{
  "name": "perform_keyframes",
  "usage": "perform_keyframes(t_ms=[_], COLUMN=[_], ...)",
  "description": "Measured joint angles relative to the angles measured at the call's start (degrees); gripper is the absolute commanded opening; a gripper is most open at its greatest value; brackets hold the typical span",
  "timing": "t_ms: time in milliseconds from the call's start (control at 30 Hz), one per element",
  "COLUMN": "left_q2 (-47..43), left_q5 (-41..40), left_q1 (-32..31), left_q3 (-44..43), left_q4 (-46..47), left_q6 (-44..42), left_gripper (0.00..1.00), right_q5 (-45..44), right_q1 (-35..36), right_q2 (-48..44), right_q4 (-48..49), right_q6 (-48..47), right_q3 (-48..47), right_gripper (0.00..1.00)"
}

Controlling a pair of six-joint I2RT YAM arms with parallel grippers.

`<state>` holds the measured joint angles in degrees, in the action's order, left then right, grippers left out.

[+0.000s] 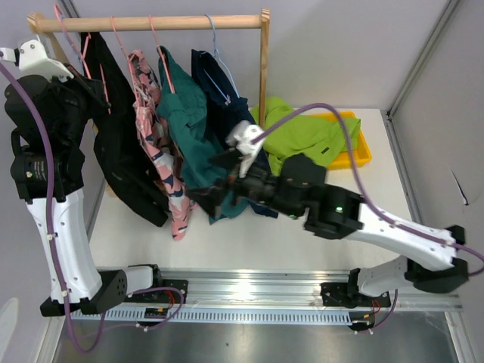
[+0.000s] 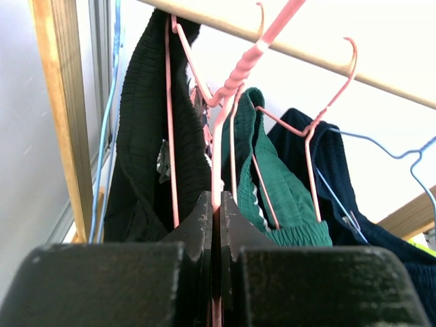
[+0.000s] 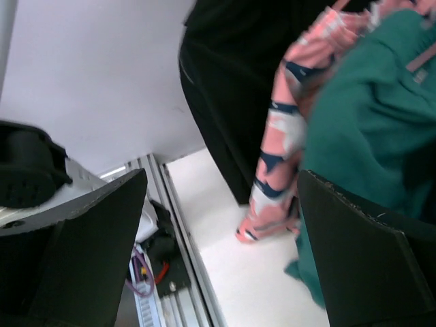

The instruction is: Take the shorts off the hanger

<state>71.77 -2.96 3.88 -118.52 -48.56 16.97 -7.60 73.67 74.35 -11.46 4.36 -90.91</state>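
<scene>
Several shorts hang from hangers on a wooden rail (image 1: 151, 23): black (image 1: 125, 159), pink patterned (image 1: 162, 162), teal (image 1: 185, 121) and navy (image 1: 223, 98). My left gripper (image 2: 216, 199) is raised at the rail's left end (image 1: 97, 89) and is shut on the thin wire of a pink hanger (image 2: 235, 75). I cannot tell which shorts that hanger carries. My right gripper (image 3: 221, 177) is open, low in front of the garments (image 1: 204, 198). The pink patterned shorts' hem (image 3: 283, 136) shows beyond its fingers, and the teal shorts (image 3: 368, 116) lie by its right finger.
The rack's wooden post (image 1: 264, 68) stands right of the clothes. Behind it a yellow bin (image 1: 355, 151) holds a lime green garment (image 1: 302, 132). A blue wire hanger (image 2: 381, 150) carries the navy shorts (image 2: 340, 177). The base rail (image 1: 249, 291) runs along the near edge.
</scene>
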Motion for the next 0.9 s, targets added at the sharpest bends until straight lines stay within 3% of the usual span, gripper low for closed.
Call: perform_keyframes(t_ms=[300, 633, 733, 833, 867, 900], left_q2=[-0.9, -1.0, -1.1, -1.3, -1.4, -1.4], left_q5=[1.5, 3.5, 3.8, 3.9, 3.9, 4.1], left_q1=[0.0, 0.0, 0.0, 0.0, 0.0, 0.0], left_q3=[2.8, 3.1, 3.3, 3.5, 3.5, 3.5], left_q4=[-0.1, 0.0, 0.0, 0.0, 0.0, 0.0], left_q6=[1.0, 2.2, 2.6, 2.8, 3.0, 3.1], left_gripper=[0.00, 0.00, 0.00, 0.00, 0.00, 0.00], right_q5=[-3.8, -3.7, -3.1, -2.2, -1.8, -1.4], right_q1=[4.1, 4.2, 4.2, 4.1, 4.0, 4.0], right_q2=[21.9, 32.9, 35.4, 37.7, 38.4, 38.8], right_q4=[2.3, 5.0, 8.0, 10.0, 10.4, 10.5], right_q6=[-2.1, -1.6, -1.5, -1.5, -1.4, -1.0], right_q3=[-14.0, -20.7, -21.3, -21.3, -21.3, -21.3], right_gripper=[0.99, 0.99, 0.78, 0.15, 0.00, 0.00])
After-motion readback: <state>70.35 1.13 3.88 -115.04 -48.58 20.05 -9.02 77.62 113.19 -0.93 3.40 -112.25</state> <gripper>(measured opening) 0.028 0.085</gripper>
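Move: The right hand, empty and open, has the black shorts about 21 cm to its left, 4 cm ahead and 12 cm below. The pink patterned shorts hang roughly 11 cm left and 6 cm ahead, and the teal shorts about 2 cm left and 8 cm ahead, both some 15 cm lower. From the left hand, holding their hanger, the black shorts lie about 7 cm ahead, level sideways and 20 cm below. Right hand sweeps some 20 cm left and 11 down, closing on the black shorts; left keeps the hanger. ##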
